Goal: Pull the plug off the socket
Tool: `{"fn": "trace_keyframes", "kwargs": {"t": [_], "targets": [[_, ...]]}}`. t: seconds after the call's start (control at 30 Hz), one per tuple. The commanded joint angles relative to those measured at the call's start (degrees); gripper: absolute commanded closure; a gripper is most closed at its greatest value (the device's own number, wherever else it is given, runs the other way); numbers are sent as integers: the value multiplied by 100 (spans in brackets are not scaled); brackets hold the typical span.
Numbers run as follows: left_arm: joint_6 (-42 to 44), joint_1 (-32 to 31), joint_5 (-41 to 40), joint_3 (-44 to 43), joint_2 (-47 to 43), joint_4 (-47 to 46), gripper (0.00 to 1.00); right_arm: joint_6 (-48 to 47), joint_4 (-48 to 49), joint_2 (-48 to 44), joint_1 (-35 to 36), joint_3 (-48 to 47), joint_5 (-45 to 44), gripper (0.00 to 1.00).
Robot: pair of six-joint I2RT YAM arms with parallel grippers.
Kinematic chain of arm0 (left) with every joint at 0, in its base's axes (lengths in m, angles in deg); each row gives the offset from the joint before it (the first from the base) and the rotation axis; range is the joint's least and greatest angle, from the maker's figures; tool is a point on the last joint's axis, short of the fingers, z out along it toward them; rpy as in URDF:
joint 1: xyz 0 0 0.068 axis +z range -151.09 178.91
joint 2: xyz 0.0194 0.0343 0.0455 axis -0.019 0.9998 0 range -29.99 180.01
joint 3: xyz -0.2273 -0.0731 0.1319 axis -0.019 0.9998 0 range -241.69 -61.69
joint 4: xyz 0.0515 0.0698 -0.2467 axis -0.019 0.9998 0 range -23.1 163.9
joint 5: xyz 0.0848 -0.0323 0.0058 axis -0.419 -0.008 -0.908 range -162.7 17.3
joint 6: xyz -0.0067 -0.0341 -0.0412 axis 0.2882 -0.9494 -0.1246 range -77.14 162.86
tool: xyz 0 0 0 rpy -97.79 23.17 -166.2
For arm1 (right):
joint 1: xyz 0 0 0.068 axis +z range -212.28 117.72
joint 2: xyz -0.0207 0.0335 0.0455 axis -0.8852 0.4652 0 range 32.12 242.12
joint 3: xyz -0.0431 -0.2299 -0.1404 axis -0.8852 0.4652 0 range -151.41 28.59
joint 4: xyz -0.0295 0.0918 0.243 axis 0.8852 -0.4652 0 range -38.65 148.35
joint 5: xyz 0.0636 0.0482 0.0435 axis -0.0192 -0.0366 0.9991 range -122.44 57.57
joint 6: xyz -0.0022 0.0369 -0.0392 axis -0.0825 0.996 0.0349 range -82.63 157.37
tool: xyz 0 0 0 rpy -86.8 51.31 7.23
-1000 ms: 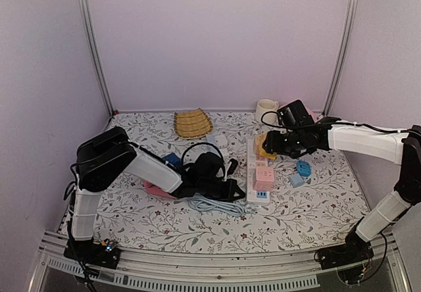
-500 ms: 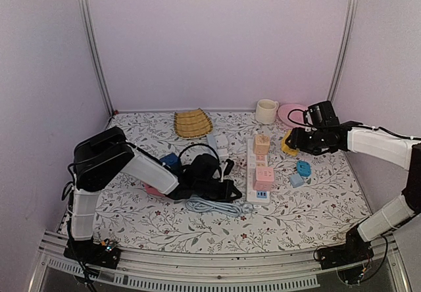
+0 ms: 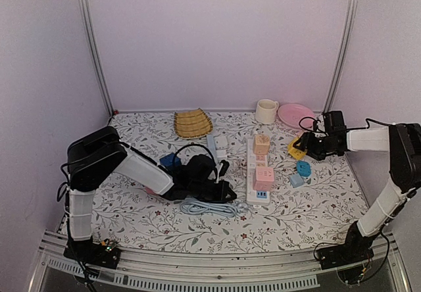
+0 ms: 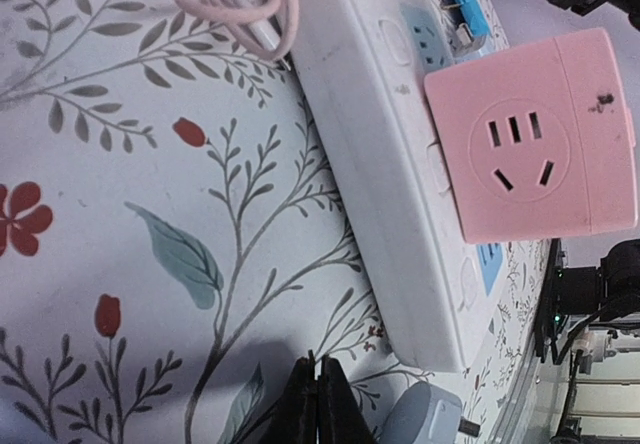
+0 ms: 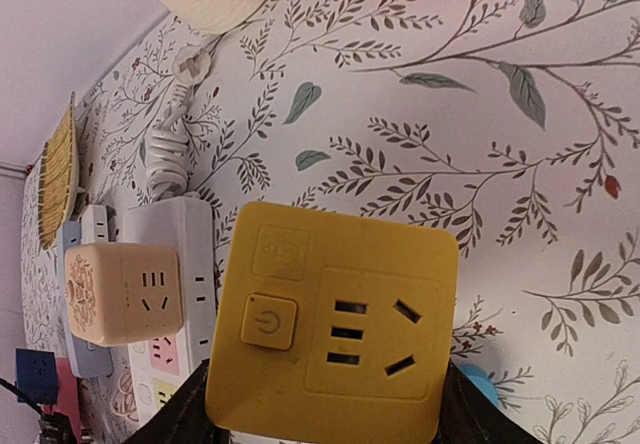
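Observation:
The socket (image 3: 250, 152) is a long white strip lying mid-table, also seen in the left wrist view (image 4: 390, 164) and the right wrist view (image 5: 185, 234). A tan cube plug (image 3: 262, 145) and a pink cube plug (image 3: 263, 178) sit on it. My right gripper (image 3: 301, 148) is shut on a yellow cube plug (image 5: 335, 329) and holds it to the right of the strip, apart from it. Black fingers (image 5: 180, 416) press its two sides. My left gripper (image 4: 320, 376) is shut and empty, low over the tablecloth by the strip's near end.
A cream cup (image 3: 266, 111) and a pink plate (image 3: 294, 115) stand at the back right. A woven mat (image 3: 193, 123) lies at the back centre. Two small blue adapters (image 3: 303, 168) lie right of the strip. A grey-blue cable coil (image 3: 210, 207) lies by the left arm, and a black cable loop (image 3: 197, 148) stands up from that arm's gripper.
My right gripper has carried the yellow plug from over the strip's far end out to the right. The left arm shifted slightly, its gripper still shut.

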State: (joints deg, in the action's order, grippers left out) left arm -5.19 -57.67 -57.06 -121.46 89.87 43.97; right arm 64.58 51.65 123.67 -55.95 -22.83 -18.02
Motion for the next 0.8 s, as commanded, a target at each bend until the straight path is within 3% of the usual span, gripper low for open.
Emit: {"fn": "trace_keyframes", "kwargs": {"t": [0.0, 0.33, 0.77], "targets": [[68, 10, -100, 147, -165, 216, 98, 129, 736, 191, 36, 231, 1038, 65], [116, 48, -41, -15, -39, 243, 97, 465, 961, -526, 715, 1680, 1314, 65], [191, 181, 127, -268, 216, 251, 97, 972, -254, -2997, 905, 3180, 1513, 62]]}}
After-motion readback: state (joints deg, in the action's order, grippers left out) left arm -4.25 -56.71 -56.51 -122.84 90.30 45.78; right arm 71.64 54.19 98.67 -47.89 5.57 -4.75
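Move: The right gripper holds the yellow plug; the bare table in front of the light blue block lies about 18 cm back, 6 cm to its left and 9 cm below. The light blue block is roughly 10 cm back and 3 cm left, the blue plug 5 cm back and 1 cm right, both some 8 cm lower. The pink plug stands about 12 cm back and 18 cm left, 4 cm lower. From the left gripper that bare table is around 24 cm right and 2 cm back, 2 cm below. Keep the yellow plug gripped in the right hand and sweep it back about 15 cm, first easing it left and some 3 cm down, then drawing it nearly straight back at low height, past the light blue block on the side towards the pink plug. Meanwhile turn the wrist some 20 degrees, partly counter-clockwise, its left side rising. ##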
